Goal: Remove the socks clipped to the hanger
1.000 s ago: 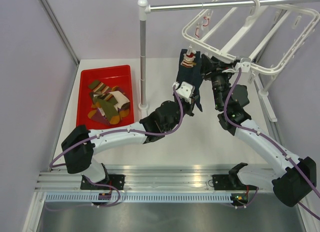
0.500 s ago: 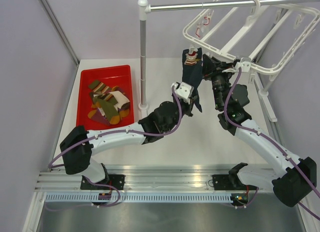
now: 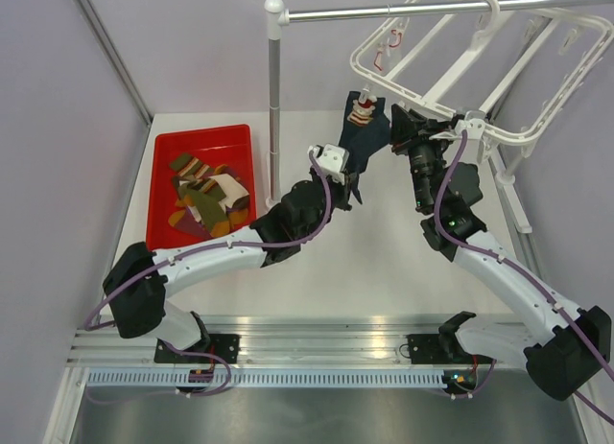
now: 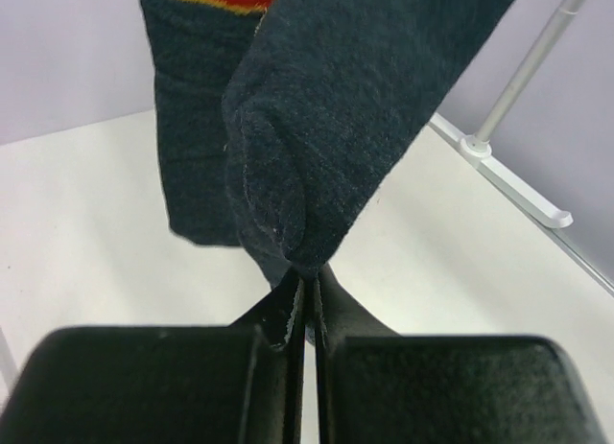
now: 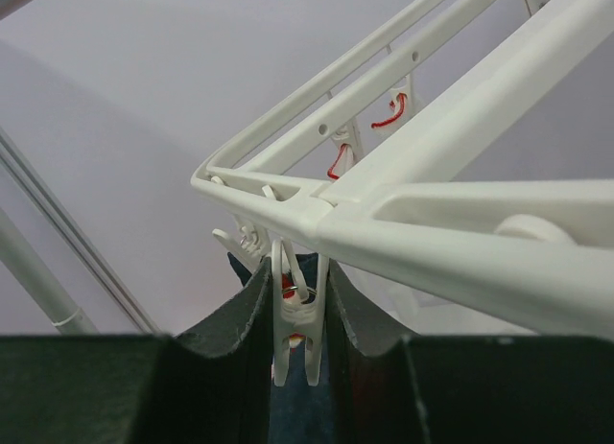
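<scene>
The white hanger [image 3: 508, 132] hangs from the metal rod at the back right. A dark navy sock [image 3: 361, 137] with a striped cuff hangs from one of its clips. My left gripper [image 3: 349, 182] is shut on the sock's lower end. In the left wrist view the fabric [image 4: 326, 108] is pinched between the closed fingers of that gripper [image 4: 305, 276]. My right gripper [image 3: 393, 123] is up at the frame's corner. In the right wrist view it [image 5: 295, 286] is shut on the white clip [image 5: 297, 319], under the hanger's rail [image 5: 432, 209]. The navy sock [image 5: 297, 415] shows below the clip.
A red tray [image 3: 161, 166] at the back left holds several socks [image 3: 206, 199]. The metal stand's upright pole [image 3: 274, 108] rises between the tray and my left arm, with its rod [image 3: 384, 12] overhead. The stand's white foot [image 4: 508, 180] lies along the right.
My right gripper has closed on the clip. My left gripper has moved left and a little back, drawing the sock's lower end that way.
</scene>
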You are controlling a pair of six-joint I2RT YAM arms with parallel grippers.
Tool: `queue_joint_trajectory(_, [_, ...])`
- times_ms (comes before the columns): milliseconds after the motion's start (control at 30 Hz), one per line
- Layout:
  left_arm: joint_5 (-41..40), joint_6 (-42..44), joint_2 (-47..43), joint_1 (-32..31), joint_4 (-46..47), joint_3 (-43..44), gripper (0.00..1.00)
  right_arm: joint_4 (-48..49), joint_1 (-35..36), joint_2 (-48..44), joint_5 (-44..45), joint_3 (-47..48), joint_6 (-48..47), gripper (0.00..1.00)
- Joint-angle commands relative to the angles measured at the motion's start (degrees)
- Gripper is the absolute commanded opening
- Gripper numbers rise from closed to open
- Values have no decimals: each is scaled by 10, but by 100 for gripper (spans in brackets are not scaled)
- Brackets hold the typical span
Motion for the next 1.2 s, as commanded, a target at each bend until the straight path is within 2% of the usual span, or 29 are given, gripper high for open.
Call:
queue_joint_trajectory(0, [13, -45, -24, 18, -27, 11, 2, 2, -1, -12, 6, 19, -1, 1])
queue_joint_trajectory(267, [2, -55, -76, 37, -41, -25, 2, -6, -1, -12, 6, 23, -1, 1])
queue_joint_trajectory(400, [-40, -67, -141, 41, -109, -48, 2, -11, -1, -16, 10, 20, 0, 1])
queue_joint_trajectory(500, [-73, -92, -211, 48, -189, -75, 2, -16, -1, -18, 11, 19, -5, 1])
queue_joint_trajectory(533, [-82, -99, -227, 52, -242, -81, 2, -17, -2, -19, 13, 19, -5, 1])
queue_joint_trajectory(567, [-107, -109, -259, 64, -273, -89, 2, -18, -1, -20, 15, 18, -3, 1])
queue_joint_trajectory(700, [-121, -192, -332, 120, -370, -112, 2, -11, -1, -20, 13, 12, 3, 1])
queue_joint_trajectory(767, [-143, -225, -347, 150, -412, -122, 2, -10, -1, -20, 12, 8, 6, 1])
queue_joint_trajectory(900, [-147, -289, -364, 217, -435, -149, 2, -12, -2, -21, 10, 8, 10, 1])
queue_joint_trajectory(1167, [-128, -325, -325, 359, -421, -174, 2, -47, -1, -22, -3, 31, 0, 1])
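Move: The left hand, with the dark blue sock in its shut fingers, has the red bin's middle about 38 cm to its left, 13 cm ahead and 26 cm lower. The left post's foot stands some 18 cm left and 10 cm ahead; another sock hangs about 6 cm right, 10 cm ahead and 6 cm higher. From the right hand, pinching a clip, the bin lies roughly 54 cm left, 4 cm ahead and 40 cm below. Left hand carries the gripped blue sock about 32 cm left, sinking late, to the bin, swinging some 50 degrees counter-clockwise. ##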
